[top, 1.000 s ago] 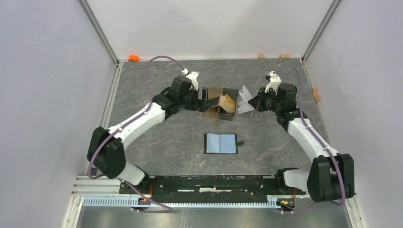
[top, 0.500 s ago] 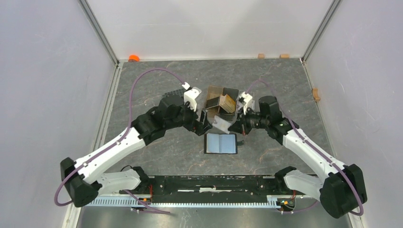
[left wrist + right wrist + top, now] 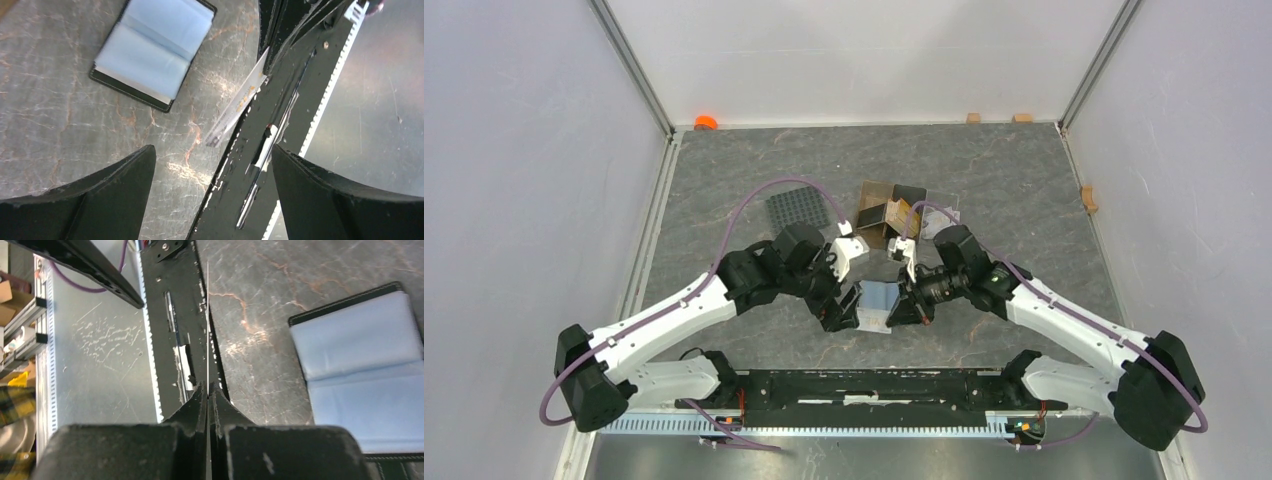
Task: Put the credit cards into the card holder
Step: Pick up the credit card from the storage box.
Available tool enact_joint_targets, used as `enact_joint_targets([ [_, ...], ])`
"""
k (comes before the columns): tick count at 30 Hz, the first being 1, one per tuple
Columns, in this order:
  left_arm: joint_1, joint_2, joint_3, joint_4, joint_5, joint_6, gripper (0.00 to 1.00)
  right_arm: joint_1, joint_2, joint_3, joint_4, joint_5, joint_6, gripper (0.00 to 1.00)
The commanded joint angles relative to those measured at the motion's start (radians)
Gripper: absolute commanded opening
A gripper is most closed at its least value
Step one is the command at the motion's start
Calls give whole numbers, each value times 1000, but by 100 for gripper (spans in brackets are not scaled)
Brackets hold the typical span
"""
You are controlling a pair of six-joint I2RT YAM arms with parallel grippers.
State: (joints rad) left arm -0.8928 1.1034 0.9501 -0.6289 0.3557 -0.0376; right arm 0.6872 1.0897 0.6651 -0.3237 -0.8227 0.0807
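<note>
The card holder [image 3: 882, 293] lies open on the table, black outside and pale blue inside; it also shows in the left wrist view [image 3: 152, 52] and the right wrist view [image 3: 360, 365]. My right gripper [image 3: 904, 306] [image 3: 207, 386] is shut on a whitish credit card [image 3: 207, 325], seen edge-on and pointing toward the near rail. That credit card [image 3: 239, 106] hangs tilted just off the holder's near edge. My left gripper [image 3: 839, 310] [image 3: 212, 165] stands open beside it with nothing between its fingers. Tan-orange credit cards [image 3: 905, 213] stand in the brown box.
The brown translucent box [image 3: 876, 208] sits behind the holder, with a clear plastic tray [image 3: 944, 208] to its right. A black gridded mat [image 3: 799, 208] lies at the back left. The black base rail [image 3: 874, 385] runs along the near edge. An orange object [image 3: 706, 122] sits in the far corner.
Both arms have swung from the brown box toward the near edge by the card holder. The right gripper brought the whitish card along. The gridded mat has come into view.
</note>
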Motion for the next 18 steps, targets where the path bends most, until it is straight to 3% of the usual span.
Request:
enact_joint_targets([
  [1,-32,9,-20,14,61,77,92,52,20,45,-23,-38,-52,0],
  [4,-51,16,-29,25,89,76,92,79,40,70,-44,-33,-72,0],
  [9,-92,43,-48,30,123,61,78,94,41,99,-62,-39,-72,0],
  [11,-105,49,-55,29,141,53,66,95,27,103,-64,-41,-72,0],
  [18,-111,25,-83,79,200,-30,5,95,-14,102,-69,-9,-71,0],
])
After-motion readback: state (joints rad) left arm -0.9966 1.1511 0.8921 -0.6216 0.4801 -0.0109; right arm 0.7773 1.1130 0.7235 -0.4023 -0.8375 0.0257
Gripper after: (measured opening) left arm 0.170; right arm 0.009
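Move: The credit card, already held in the right gripper, has its middle about 5 cm to the right of the left hand, 3 cm back and 4 cm lower; the right fingertips on its far end are some 9 cm to the right, 2 cm back and 3 cm below. The open card holder lies about 9 cm right of the left hand, 5 cm ahead and 15 cm below. From the right hand, the card's middle is about 4 cm left, 1 cm back and 2 cm below. The card's free left end is taken between the left fingers: that hand draws back about 5 cm and sinks nearly 3 cm, drifting slightly right and turning some 10 degrees clockwise, fingers wide open at first, then closing to pinch the card. The right hand keeps its grip, bringing the card back about 2.5 cm with a small counter-clockwise turn, then nearly holds still. ##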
